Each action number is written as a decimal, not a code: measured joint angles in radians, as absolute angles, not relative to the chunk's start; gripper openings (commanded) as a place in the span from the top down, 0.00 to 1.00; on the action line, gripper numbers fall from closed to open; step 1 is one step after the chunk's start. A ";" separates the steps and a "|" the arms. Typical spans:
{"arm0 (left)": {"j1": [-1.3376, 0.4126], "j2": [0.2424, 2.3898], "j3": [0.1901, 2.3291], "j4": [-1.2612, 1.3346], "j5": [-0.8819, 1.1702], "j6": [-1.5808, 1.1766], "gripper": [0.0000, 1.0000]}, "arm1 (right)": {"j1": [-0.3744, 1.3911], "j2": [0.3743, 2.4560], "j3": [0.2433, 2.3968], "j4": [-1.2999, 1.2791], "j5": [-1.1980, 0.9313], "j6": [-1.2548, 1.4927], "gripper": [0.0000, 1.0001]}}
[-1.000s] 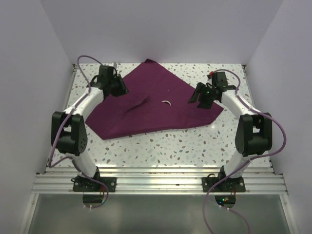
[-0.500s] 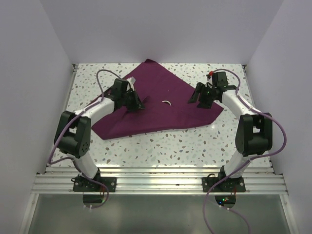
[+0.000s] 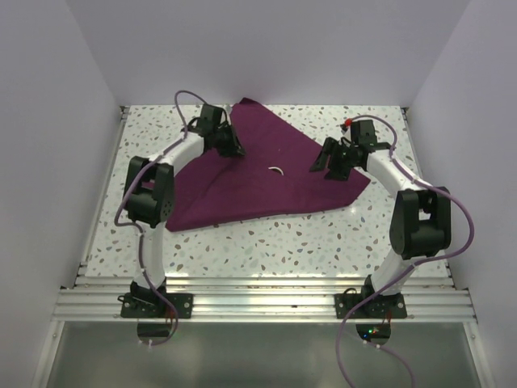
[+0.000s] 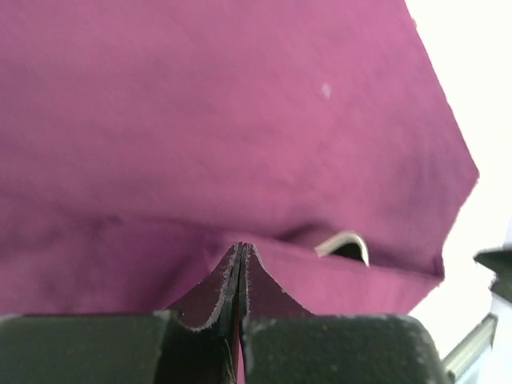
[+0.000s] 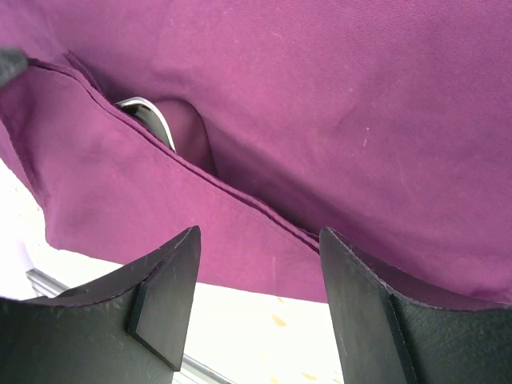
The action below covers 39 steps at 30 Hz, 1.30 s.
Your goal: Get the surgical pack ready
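Observation:
The surgical pack's dark purple cloth (image 3: 266, 194) lies spread on the speckled table, its near layer folded over. A curved metal handle (image 3: 277, 169) pokes out at the cloth's middle, and it also shows at the fold's edge, as the handle (image 4: 346, 242) and the handle (image 5: 148, 112). My left gripper (image 3: 234, 151) sits at the cloth's back left. In the left wrist view the left gripper (image 4: 240, 250) is shut, pinching a raised ridge of cloth (image 4: 240, 96). My right gripper (image 3: 327, 167) hovers over the cloth's right side. The right wrist view shows the right gripper (image 5: 260, 232) open, nothing between its fingers, above the cloth (image 5: 360, 96) edge.
White walls close in the speckled table (image 3: 283, 242) on three sides. An aluminium rail (image 3: 258, 295) carrying both arm bases runs along the near edge. Purple cables loop off each arm.
My left gripper shut on a ridge of the cloth, then swung toward the back, drawing the cloth's left side inward. The right arm stayed still.

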<state>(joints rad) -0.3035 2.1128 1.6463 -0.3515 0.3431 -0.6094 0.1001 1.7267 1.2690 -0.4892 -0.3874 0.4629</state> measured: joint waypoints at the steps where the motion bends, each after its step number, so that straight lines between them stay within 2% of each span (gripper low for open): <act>1: -0.299 2.133 1.679 -0.368 0.337 -0.606 0.98 | 0.100 1.727 1.269 -0.490 -0.387 0.463 0.35; 3: -0.285 2.162 1.724 -0.397 0.313 -0.590 0.97 | 0.100 1.727 1.269 -0.491 -0.381 0.463 0.33; 6: -0.265 2.149 1.725 -0.435 0.275 -0.577 0.78 | 0.100 1.727 1.269 -0.500 -0.360 0.452 0.20; 7: -0.260 2.133 1.714 -0.442 0.260 -0.576 0.67 | 0.100 1.727 1.269 -0.502 -0.357 0.444 0.18; 8: -0.256 2.103 1.689 -0.443 0.234 -0.566 0.61 | 0.100 1.727 1.269 -0.503 -0.358 0.436 0.14; 10: -0.250 2.018 1.618 -0.439 0.202 -0.553 0.49 | 0.105 1.727 1.272 -0.508 -0.365 0.415 0.13; 12: -0.245 1.921 1.547 -0.439 0.191 -0.544 0.45 | 0.119 1.730 1.288 -0.522 -0.369 0.394 0.13; 15: -0.228 1.827 1.523 -0.431 0.227 -0.509 0.45 | 0.160 1.756 1.348 -0.545 -0.370 0.368 0.13; 19: -0.183 1.864 1.578 -0.427 0.297 -0.447 0.43 | 0.205 1.795 1.407 -0.538 -0.403 0.355 0.13; 29: -0.130 2.349 2.012 -0.635 0.529 -0.228 0.41 | 0.208 1.809 1.411 -0.508 -0.463 0.347 0.13; 39: -0.132 2.370 1.972 -0.669 0.677 -0.164 0.40 | 0.208 1.809 1.393 -0.482 -0.466 0.340 0.14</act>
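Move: The surgical cloth's near flap is folded forward over the tray. Its left edge corner lies about 3 cm left of the left hand's shut fingers, 2 cm ahead and 5 cm below. The tray's visible rim corner is some 10 cm to that hand's right and 5 cm back, roughly 6 cm lower. From the open right hand, the same rim corner is about 12 cm left, level fore and aft, and 7 cm below. Left and up goes the left hand, its fingers opening to a bit over half as it arches some 8 cm high and slightly back; it then comes forward and down about 12 cm towards the flap corner, turning some 20 degrees clockwise, with open fingers straddling the corner. The right hand opens wider and shifts about 5 cm left over the flap towards the tray rim, turning slightly counter-clockwise, then holds there. ##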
